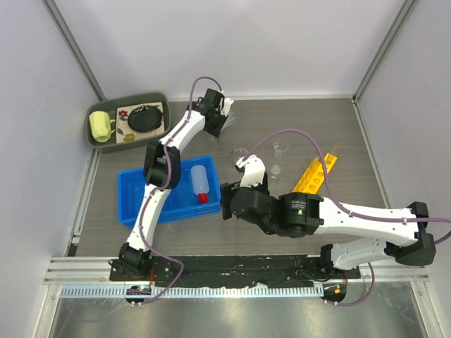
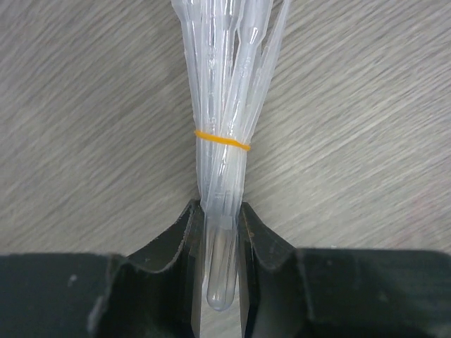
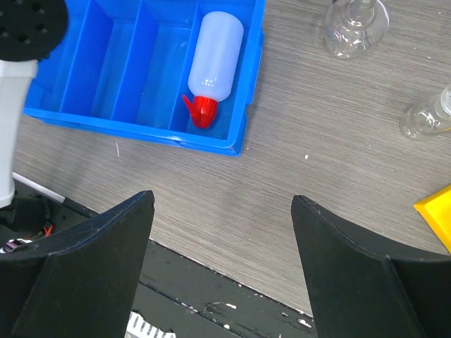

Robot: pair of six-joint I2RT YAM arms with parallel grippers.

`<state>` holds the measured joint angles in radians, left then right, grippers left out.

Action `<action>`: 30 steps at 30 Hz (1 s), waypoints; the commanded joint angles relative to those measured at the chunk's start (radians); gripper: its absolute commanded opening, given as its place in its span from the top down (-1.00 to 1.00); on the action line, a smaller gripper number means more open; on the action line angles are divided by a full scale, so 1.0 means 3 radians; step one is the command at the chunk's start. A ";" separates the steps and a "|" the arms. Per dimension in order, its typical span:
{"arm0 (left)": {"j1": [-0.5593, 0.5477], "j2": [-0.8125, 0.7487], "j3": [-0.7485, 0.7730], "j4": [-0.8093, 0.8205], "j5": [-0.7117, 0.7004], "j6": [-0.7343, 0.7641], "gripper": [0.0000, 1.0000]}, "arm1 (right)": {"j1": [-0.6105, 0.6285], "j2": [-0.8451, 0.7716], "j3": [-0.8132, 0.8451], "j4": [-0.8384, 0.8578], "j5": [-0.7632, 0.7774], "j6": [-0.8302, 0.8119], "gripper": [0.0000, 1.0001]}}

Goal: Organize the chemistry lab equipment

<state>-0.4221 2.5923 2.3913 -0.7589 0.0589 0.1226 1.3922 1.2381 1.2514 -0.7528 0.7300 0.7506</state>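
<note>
A bundle of thin clear pipettes (image 2: 224,105), tied with an orange rubber band (image 2: 223,140), lies on the table at the back. My left gripper (image 2: 218,225) (image 1: 225,114) is shut on the bundle's bulb ends, and both jaws press against it. The white squeeze bottle with red cap (image 1: 199,182) (image 3: 215,60) lies in the right compartment of the blue bin (image 1: 134,204) (image 3: 84,70). Small clear glass beakers (image 1: 280,148) (image 3: 356,24) stand near the yellow rack (image 1: 315,174) (image 3: 437,211). My right gripper (image 3: 222,197) (image 1: 229,199) hovers open beside the bin, holding nothing.
A green tray (image 1: 127,100) at the back left holds a yellow mug (image 1: 101,127) and a round black object (image 1: 146,117). Another beaker (image 3: 426,116) sits by the rack. White walls close in the table on three sides.
</note>
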 commanded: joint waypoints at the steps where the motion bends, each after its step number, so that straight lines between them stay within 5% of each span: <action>1: 0.0052 -0.0495 0.0088 -0.0297 -0.0166 -0.0388 0.88 | -0.0003 0.0020 -0.0111 0.0172 0.0016 -0.0032 -0.68; 8: 0.0057 -0.1160 0.0052 -0.0788 -0.0498 -0.1068 0.97 | 0.0002 -0.0052 -0.0280 0.0260 0.0103 -0.0058 -0.68; 14: 0.0057 -0.1859 -0.0546 -0.1039 -0.0754 -0.1706 1.00 | -0.0003 -0.0179 -0.0433 0.0285 0.0169 -0.0027 -0.68; 17: 0.0057 -0.2242 -0.1147 -0.1177 -0.0764 -0.2002 1.00 | -0.0003 -0.0307 -0.0505 0.0290 0.0246 -0.0027 -0.68; 24: 0.0052 -0.3485 -0.2901 -0.0442 -0.0652 -0.2514 0.95 | 0.0002 -0.0466 -0.0439 0.0240 0.0154 -0.0114 -0.68; 30: 0.0016 -0.4089 -0.3782 -0.0359 -0.0718 -0.2771 1.00 | 0.0002 -0.0522 -0.0382 0.0173 0.0088 -0.0022 -0.68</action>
<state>-0.4103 1.4925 1.3502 -0.9474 -0.1345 -0.6220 1.3922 1.1065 1.0950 -0.7078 0.7547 0.7315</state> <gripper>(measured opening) 0.239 0.843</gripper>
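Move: The left hand already holds the bundle of droppers down at table level. The blue tray they are taken to has its middle some 22 cm back and 15 cm to the left, at nearly the same height. The wash bottle in the tray's right compartment is about 18 cm back and 6 cm left; a glass beaker stands roughly 8 cm back and 6 cm right. From the right hand the tray's middle lies around 13 cm ahead, 22 cm left and 20 cm below. Keeping its pinch on the droppers, the left hand lifts them off the table to about 20 cm up while starting back, then sweeps back and left in an arc over the blue tray, sinking some 8 cm at the end; overall about 25 cm back and 12 cm left, turning some 40 degrees counter-clockwise. The open right hand dips, partly recovers, and eases 3 cm right, away from the tray. ##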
